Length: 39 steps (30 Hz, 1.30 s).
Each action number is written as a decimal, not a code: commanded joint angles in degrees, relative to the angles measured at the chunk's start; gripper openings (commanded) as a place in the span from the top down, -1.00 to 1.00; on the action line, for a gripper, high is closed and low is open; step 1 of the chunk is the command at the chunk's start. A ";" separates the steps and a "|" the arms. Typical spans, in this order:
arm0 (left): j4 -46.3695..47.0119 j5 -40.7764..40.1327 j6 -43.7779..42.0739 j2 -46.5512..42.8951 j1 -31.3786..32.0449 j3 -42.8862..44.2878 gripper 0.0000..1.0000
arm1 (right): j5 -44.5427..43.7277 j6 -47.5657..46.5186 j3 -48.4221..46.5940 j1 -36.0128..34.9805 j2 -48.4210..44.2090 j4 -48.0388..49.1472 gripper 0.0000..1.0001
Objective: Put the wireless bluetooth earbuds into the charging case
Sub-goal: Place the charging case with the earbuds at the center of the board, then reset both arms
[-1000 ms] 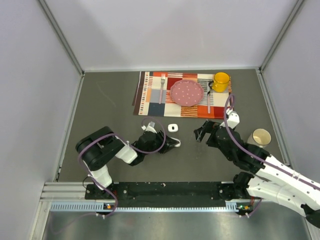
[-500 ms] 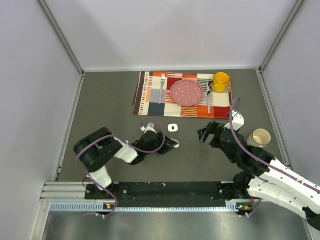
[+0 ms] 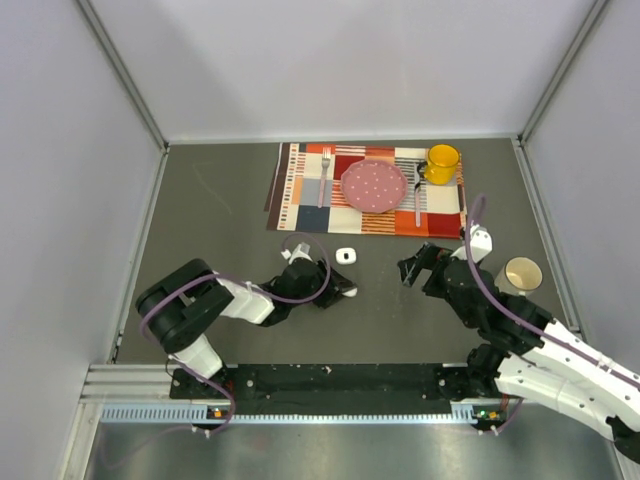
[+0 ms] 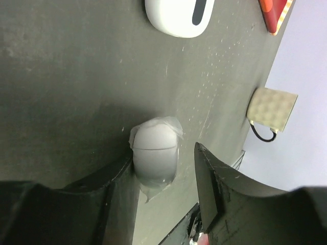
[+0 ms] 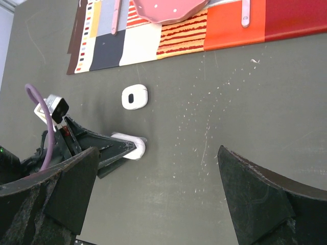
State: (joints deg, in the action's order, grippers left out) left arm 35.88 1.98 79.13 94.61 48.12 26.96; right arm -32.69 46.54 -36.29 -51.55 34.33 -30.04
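Observation:
A closed white rounded charging case (image 4: 153, 148) lies on the dark table between the fingers of my left gripper (image 4: 164, 153). It rests against the left finger, and a gap separates it from the right finger, so the jaws stand open around it. The top view shows this gripper (image 3: 343, 290) low over the table with the case (image 3: 353, 292) at its tips. A second white pebble-like case (image 3: 346, 256) with a dark slot lies just beyond. My right gripper (image 3: 410, 268) hovers wide open and empty to the right. No earbuds are in view.
A striped placemat (image 3: 300, 190) at the back holds a pink plate (image 3: 374, 185), a fork (image 3: 324, 175), another utensil (image 3: 417, 198) and a yellow mug (image 3: 441, 163). A beige cup (image 3: 521, 273) stands at the right, near my right arm.
My left gripper's jaws have parted and released their squeeze on the rounded case, which stays on the table. My right gripper has drifted slightly right.

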 commanded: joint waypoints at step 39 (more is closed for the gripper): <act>-44.57 -42.58 -38.88 -74.91 0.13 -8.24 -0.98 | 13.13 -18.51 -7.12 17.25 17.96 0.25 -0.98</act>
State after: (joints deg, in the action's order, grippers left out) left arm -4.99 -35.92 44.91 24.73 48.16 19.73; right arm -28.88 32.86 -38.79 -41.41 48.93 -31.20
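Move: The closed charging case with the earbuds lies on the board right between the left hand's parted fingertips, its middle about 1 cm to the right of the hand point and 1 cm below it. A second, squarer white case stands some 8 cm ahead and 2 cm right of that hand. The pink plate is roughly 26 cm ahead and 9 cm right. From the right hand the charging case lies about level, 15 cm left and 17 below. Leftwards and low at first, the left hand backs its already parted fingers off the charging case, then from about 7 cm out climbs steeply while still going left, ending some 19 cm left and 16 cm up. Its fingers swing up about 40 degrees and a little counter-clockwise, opening wide at the end. Late on, the open, empty right hand sinks about 5 cm, drifting forward and right over bare board, its left side dipping some 20 degrees. ##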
